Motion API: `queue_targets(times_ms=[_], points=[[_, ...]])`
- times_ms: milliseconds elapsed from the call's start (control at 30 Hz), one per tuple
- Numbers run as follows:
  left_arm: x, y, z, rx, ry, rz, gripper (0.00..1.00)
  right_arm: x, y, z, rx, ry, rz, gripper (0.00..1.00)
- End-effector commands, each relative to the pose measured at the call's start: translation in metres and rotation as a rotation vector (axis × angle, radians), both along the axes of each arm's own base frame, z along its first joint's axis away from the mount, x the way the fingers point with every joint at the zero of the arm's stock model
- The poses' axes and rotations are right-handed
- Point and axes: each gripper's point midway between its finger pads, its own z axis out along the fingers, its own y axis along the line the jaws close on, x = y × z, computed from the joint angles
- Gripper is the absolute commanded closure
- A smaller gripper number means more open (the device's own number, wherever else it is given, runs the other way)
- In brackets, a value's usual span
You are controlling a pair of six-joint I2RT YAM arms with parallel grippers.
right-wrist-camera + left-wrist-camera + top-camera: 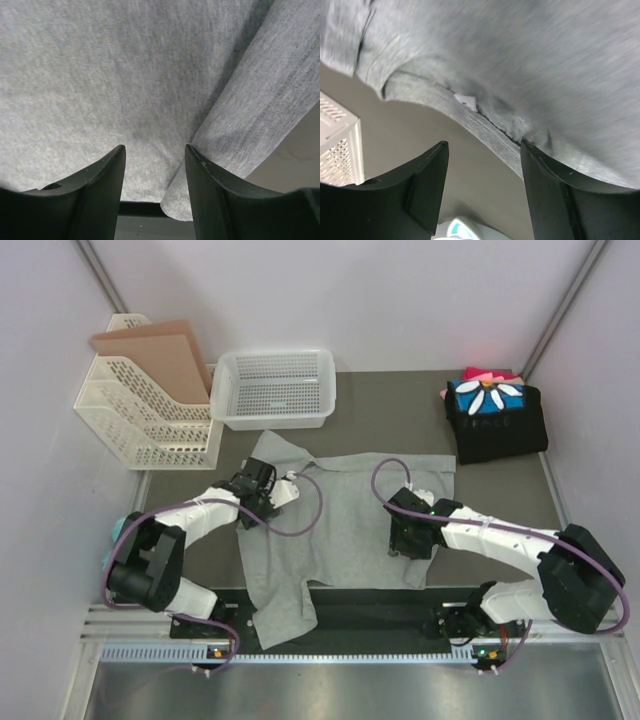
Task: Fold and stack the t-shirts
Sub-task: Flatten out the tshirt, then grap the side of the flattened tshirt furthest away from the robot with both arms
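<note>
A light heather-grey t-shirt [335,525] lies spread and rumpled across the middle of the dark mat, one part hanging over the near edge. My left gripper [262,502] is open at the shirt's left edge; in the left wrist view its fingers [427,185] straddle the mat beside the collar seam [490,135] with a white tag. My right gripper [408,540] is open low over the shirt's right part; the right wrist view shows grey cloth [125,75] and a folded flap [260,110]. Folded shirts, black with blue panel and daisy [495,415] over pink ones [485,374], sit far right.
A white perforated basket [273,390] stands at the back centre. A white file rack [140,415] with brown cardboard [160,355] stands at the back left. Purple cables loop over both arms. The table's metal rail runs along the near edge.
</note>
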Motion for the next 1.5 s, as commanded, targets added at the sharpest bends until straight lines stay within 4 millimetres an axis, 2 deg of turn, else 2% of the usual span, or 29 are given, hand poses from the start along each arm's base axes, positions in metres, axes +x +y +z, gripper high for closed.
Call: queue_targets(times_ms=[0, 67, 100, 133, 233, 433, 600, 767, 867, 967, 1133, 1167, 1233, 1267, 1333, 1367, 1400, 1433, 1467], points=[[-0.009, 0.066, -0.020, 0.127, 0.077, 0.058, 0.35, -0.004, -0.008, -0.007, -0.044, 0.011, -0.015, 0.49], [0.001, 0.082, -0.016, 0.142, 0.073, 0.063, 0.35, -0.005, -0.010, -0.007, -0.046, 0.009, -0.016, 0.49], [0.004, 0.096, -0.014, 0.148, 0.069, 0.098, 0.36, -0.006, -0.011, -0.008, -0.048, 0.010, -0.016, 0.49], [0.013, 0.103, -0.009, 0.158, 0.047, 0.110, 0.36, -0.007, -0.012, -0.008, -0.049, 0.011, -0.015, 0.49], [0.020, 0.117, -0.005, 0.171, 0.043, 0.132, 0.36, -0.010, -0.016, -0.009, -0.059, 0.015, -0.018, 0.49], [0.020, 0.112, 0.007, 0.131, 0.040, 0.137, 0.36, -0.021, -0.029, -0.016, -0.080, 0.030, -0.037, 0.49], [0.019, 0.103, 0.030, 0.082, 0.018, 0.124, 0.36, -0.034, -0.042, -0.028, -0.110, 0.059, -0.049, 0.50], [0.020, 0.093, 0.053, 0.044, -0.020, 0.110, 0.36, -0.041, -0.055, -0.029, -0.158, 0.077, -0.055, 0.50], [0.021, 0.090, 0.060, 0.030, -0.030, 0.107, 0.35, -0.044, -0.057, -0.020, -0.157, 0.083, -0.060, 0.51], [0.019, 0.091, 0.060, 0.033, -0.030, 0.101, 0.35, -0.038, -0.054, 0.006, -0.133, 0.048, -0.096, 0.50], [0.020, 0.087, 0.062, 0.014, -0.039, 0.101, 0.36, -0.034, -0.069, 0.048, -0.185, -0.001, -0.131, 0.48], [0.020, 0.084, 0.065, -0.002, -0.039, 0.096, 0.35, -0.024, -0.069, 0.063, -0.190, -0.048, -0.137, 0.48], [0.025, 0.079, 0.074, -0.031, -0.057, 0.102, 0.35, -0.019, -0.073, 0.076, -0.225, -0.069, -0.132, 0.47], [0.029, 0.076, 0.081, -0.046, -0.067, 0.099, 0.35, -0.006, -0.070, 0.090, -0.224, -0.118, -0.127, 0.47], [0.032, 0.072, 0.088, -0.067, -0.079, 0.108, 0.35, 0.011, -0.064, 0.095, -0.229, -0.144, -0.121, 0.46], [0.036, 0.069, 0.095, -0.084, -0.097, 0.107, 0.35, 0.026, -0.066, 0.103, -0.227, -0.165, -0.119, 0.46], [0.039, 0.068, 0.099, -0.096, -0.110, 0.111, 0.35, 0.045, -0.059, 0.100, -0.223, -0.181, -0.122, 0.46], [0.041, 0.066, 0.102, -0.114, -0.116, 0.127, 0.35, 0.060, -0.056, 0.106, -0.206, -0.193, -0.132, 0.46], [0.046, 0.063, 0.110, -0.130, -0.136, 0.132, 0.35, 0.084, -0.063, 0.108, -0.200, -0.218, -0.164, 0.46]])
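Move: The left hand is low on the t-shirt's left side, with the collar edge about 1 cm to its left, 2 cm ahead and barely below. The near sleeve lies roughly 7 cm right and 22 cm back of it, the headphones some 21 cm left and 8 cm back. The right hand is low over the t-shirt's near-right part: the folded right edge is about 4 cm right, level fore and aft, and the near-right corner 8 cm back and 2 cm right. Already down on the cloth, the left fingers drag the collar side about 11 cm left, slightly forward at first, then lift off to some 7 cm up, drifting a little right. The right fingers sink about 1 cm onto the shirt, stroke right and back towards the near-right corner, some 5 cm rightward in all, then rise about 10 cm and swing forward. Both grippers stay half open. ##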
